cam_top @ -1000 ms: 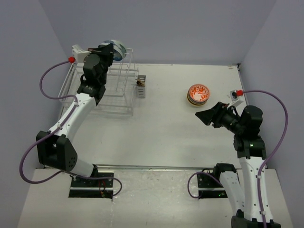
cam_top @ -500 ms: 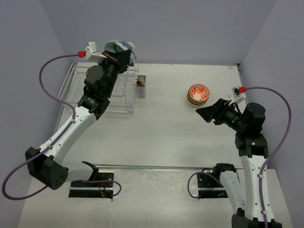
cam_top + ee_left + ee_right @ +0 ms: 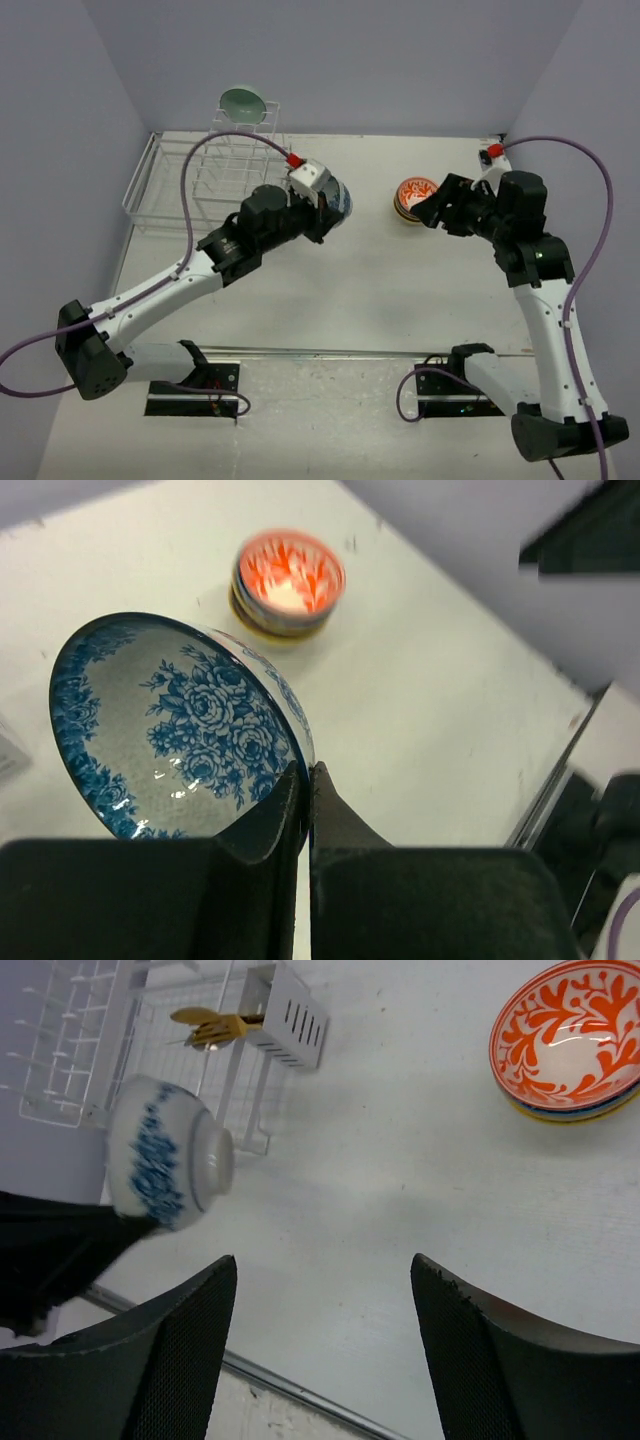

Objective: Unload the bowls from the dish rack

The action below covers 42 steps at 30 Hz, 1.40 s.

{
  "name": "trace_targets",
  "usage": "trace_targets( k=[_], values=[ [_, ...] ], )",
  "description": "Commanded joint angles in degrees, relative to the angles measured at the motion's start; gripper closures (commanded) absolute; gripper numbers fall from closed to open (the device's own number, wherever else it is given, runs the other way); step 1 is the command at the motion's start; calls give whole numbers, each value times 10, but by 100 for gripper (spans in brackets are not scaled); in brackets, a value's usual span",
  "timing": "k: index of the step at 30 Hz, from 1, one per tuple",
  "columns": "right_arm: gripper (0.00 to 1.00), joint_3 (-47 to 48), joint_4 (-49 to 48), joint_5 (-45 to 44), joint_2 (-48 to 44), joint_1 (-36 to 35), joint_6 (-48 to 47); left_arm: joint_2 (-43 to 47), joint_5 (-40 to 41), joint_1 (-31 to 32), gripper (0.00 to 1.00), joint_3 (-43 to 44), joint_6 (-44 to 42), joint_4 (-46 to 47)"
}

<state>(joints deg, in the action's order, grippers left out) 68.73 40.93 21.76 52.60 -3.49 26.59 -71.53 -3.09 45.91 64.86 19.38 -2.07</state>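
Note:
My left gripper (image 3: 305,770) is shut on the rim of a blue-patterned bowl (image 3: 180,720), one finger inside and one outside. It holds that bowl (image 3: 340,200) tilted above the middle of the table, right of the white wire dish rack (image 3: 200,180). A pale green bowl (image 3: 243,103) stands on edge in the rack's tall frame. An orange-red bowl (image 3: 413,193) tops a short stack at the right. Beside that stack hovers my right gripper (image 3: 432,210), which is open (image 3: 322,1265) with nothing between its fingers. The held bowl (image 3: 165,1165) shows at the left of the right wrist view.
The grey cutlery cup (image 3: 290,1015) hangs on the rack's right side with wooden utensils (image 3: 205,1028) in it. A metal strip (image 3: 300,1390) marks the table's front edge. The orange-red bowl (image 3: 570,1035) sits on a yellow-rimmed one.
My left arm has swung from the rack's top out over the table middle, carrying the blue-patterned bowl. My right arm has risen and moved back beside the stack, its jaws widening.

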Motion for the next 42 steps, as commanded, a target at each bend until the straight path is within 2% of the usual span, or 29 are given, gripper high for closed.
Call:
trace_targets(
  k=[1, 6, 10, 19, 22, 25, 26, 28, 36, 38, 39, 42],
  values=[
    [28, 71, 68, -106, 53, -95, -24, -4, 27, 78, 100, -43, -128, -40],
    [28, 147, 128, -160, 138, -183, -31, -25, 50, 138, 100, -76, -170, -58],
    [30, 142, 143, -166, 209, -240, -42, -30, 61, 168, 100, -79, -191, -63],
    [35, 106, 162, -186, 304, -319, -52, -63, 104, 197, 100, -76, -239, -56],
    [42, 109, 164, -201, 334, -337, -51, -77, 107, 200, 100, -66, -243, -60],
    [60, 98, 155, -215, 359, -345, -51, -87, 115, 202, 100, -51, -239, -66],
    [71, 95, 148, -216, 366, -344, -49, -89, 114, 202, 100, -48, -239, -67],
    [82, 91, 140, -232, 378, -345, -43, -93, 120, 204, 100, -41, -233, -68],
    [87, 87, 103, -220, 395, -345, -27, -90, 145, 206, 100, -32, -232, -65],
    [92, 84, 92, -205, 393, -345, -23, -92, 150, 207, 100, -33, -232, -65],
    [99, 82, 88, -201, 392, -345, -20, -93, 150, 206, 100, -34, -232, -65],
    [100, 83, 77, -216, 384, -341, -11, -98, 169, 207, 100, -32, -221, -67]
  ],
)
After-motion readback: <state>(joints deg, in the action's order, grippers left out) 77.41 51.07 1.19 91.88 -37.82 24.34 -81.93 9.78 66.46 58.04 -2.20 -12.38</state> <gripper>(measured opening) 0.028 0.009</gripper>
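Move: The blue-flowered bowl, already pinched by its rim in the left fingers, is about 22 cm to the right hand's left, some 3 cm farther ahead and roughly level with it. The left hand brings it towards the open right gripper, about 24 cm to its right, level in reach and height. The stack of bowls stands about 18 cm ahead of the right hand, 2 cm to its right and 28 cm below; the cutlery holder is some 21 cm ahead of the left hand, 7 cm left, 25 cm below. Down and back, the left hand swiftly brings the bowl in by about 17 cm and 10 cm, rolling so its left side rises, then nearly stops, keeping its grip. Meanwhile the right hand sweeps left and then mostly down to the bowl, tipping about 30 degrees downward, and shuts its fingers on the rim at a spot away from the left fingers. ##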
